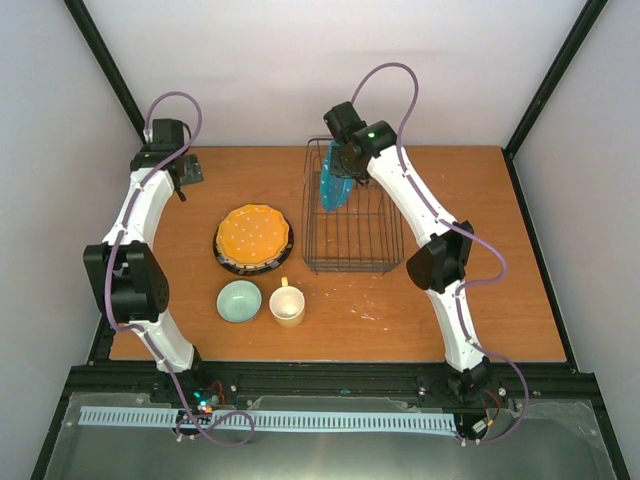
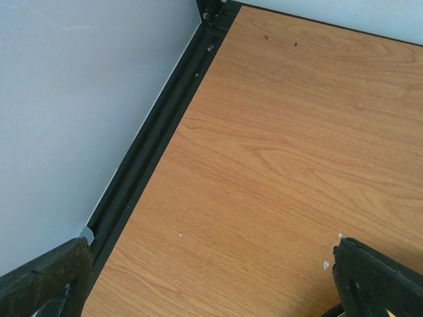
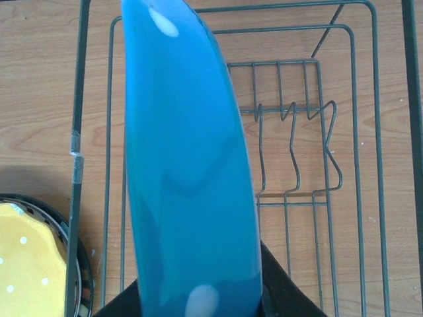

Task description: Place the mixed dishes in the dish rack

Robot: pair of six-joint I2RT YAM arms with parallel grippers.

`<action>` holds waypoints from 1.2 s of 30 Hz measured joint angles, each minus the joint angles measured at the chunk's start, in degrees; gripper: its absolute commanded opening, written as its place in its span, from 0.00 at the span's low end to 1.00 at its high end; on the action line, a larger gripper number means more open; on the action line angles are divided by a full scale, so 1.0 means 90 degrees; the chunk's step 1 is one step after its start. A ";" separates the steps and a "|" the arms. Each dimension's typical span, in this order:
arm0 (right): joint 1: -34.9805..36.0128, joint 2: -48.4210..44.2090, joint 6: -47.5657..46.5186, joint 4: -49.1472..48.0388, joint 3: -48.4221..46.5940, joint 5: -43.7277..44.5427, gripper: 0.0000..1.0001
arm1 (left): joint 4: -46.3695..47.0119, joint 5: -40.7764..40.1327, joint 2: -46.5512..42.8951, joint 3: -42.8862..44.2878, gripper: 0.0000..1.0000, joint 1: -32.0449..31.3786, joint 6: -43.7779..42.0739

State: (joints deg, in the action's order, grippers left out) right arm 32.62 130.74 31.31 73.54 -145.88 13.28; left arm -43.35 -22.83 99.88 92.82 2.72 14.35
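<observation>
My right gripper (image 1: 343, 168) is shut on a teal plate (image 1: 332, 188), holding it on edge over the far left part of the dish rack (image 1: 350, 268). In the right wrist view the teal plate (image 3: 192, 172) fills the middle, with my right gripper (image 3: 198, 305) clamped on its lower rim above the rack wires (image 3: 78, 132). A yellow-orange dotted plate (image 1: 253, 233) lies on a dark-rimmed stack left of the rack. A mint-green bowl (image 1: 239, 301) and a cream-yellow mug (image 1: 288, 304) stand in front of it. My left gripper (image 1: 186, 172) hangs open at the far left corner over bare table (image 2: 277, 172).
The black frame rail (image 2: 152, 145) and white wall run along the table's left edge beside my left gripper. The rack's plate dividers (image 3: 291, 158) stand to the right of the held plate. The yellow plate's edge (image 3: 26, 257) shows just outside the rack's left side.
</observation>
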 measured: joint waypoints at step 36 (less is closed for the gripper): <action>0.0272 0.1010 -0.0476 -0.0165 -0.0452 0.0578 0.03 | -0.0010 -0.0284 0.0279 -0.0367 1.00 0.0000 -0.0151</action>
State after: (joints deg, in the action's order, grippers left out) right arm 35.07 139.83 27.03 72.05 -149.95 18.48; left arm -43.44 -25.39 102.39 89.52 2.72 12.99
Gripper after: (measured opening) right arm 0.200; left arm 0.993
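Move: The dish rack stands under the right hand, which already holds the blue plate upright; the rack's middle is about 17 cm below, 2 cm to the right and 1 cm back. The orange plate lies some 28 cm left of that hand, level with it and 20 cm down, and the mug 19 cm back and 16 cm left. From the left hand, the orange plate is about 16 cm right, 1 cm back and 19 cm down, the bowl 20 cm back and 11 cm right. The blue plate, still pinched upright in the right fingers, goes down into the left side of the dish rack, about 5 cm in two drops with a near-level creep between, drifting 2 cm left and slightly forward; the wrist rolls under 10 degrees, its left side sinking, and the plate pushes against the rack. The open left hand sinks about 4 cm, touching nothing. ##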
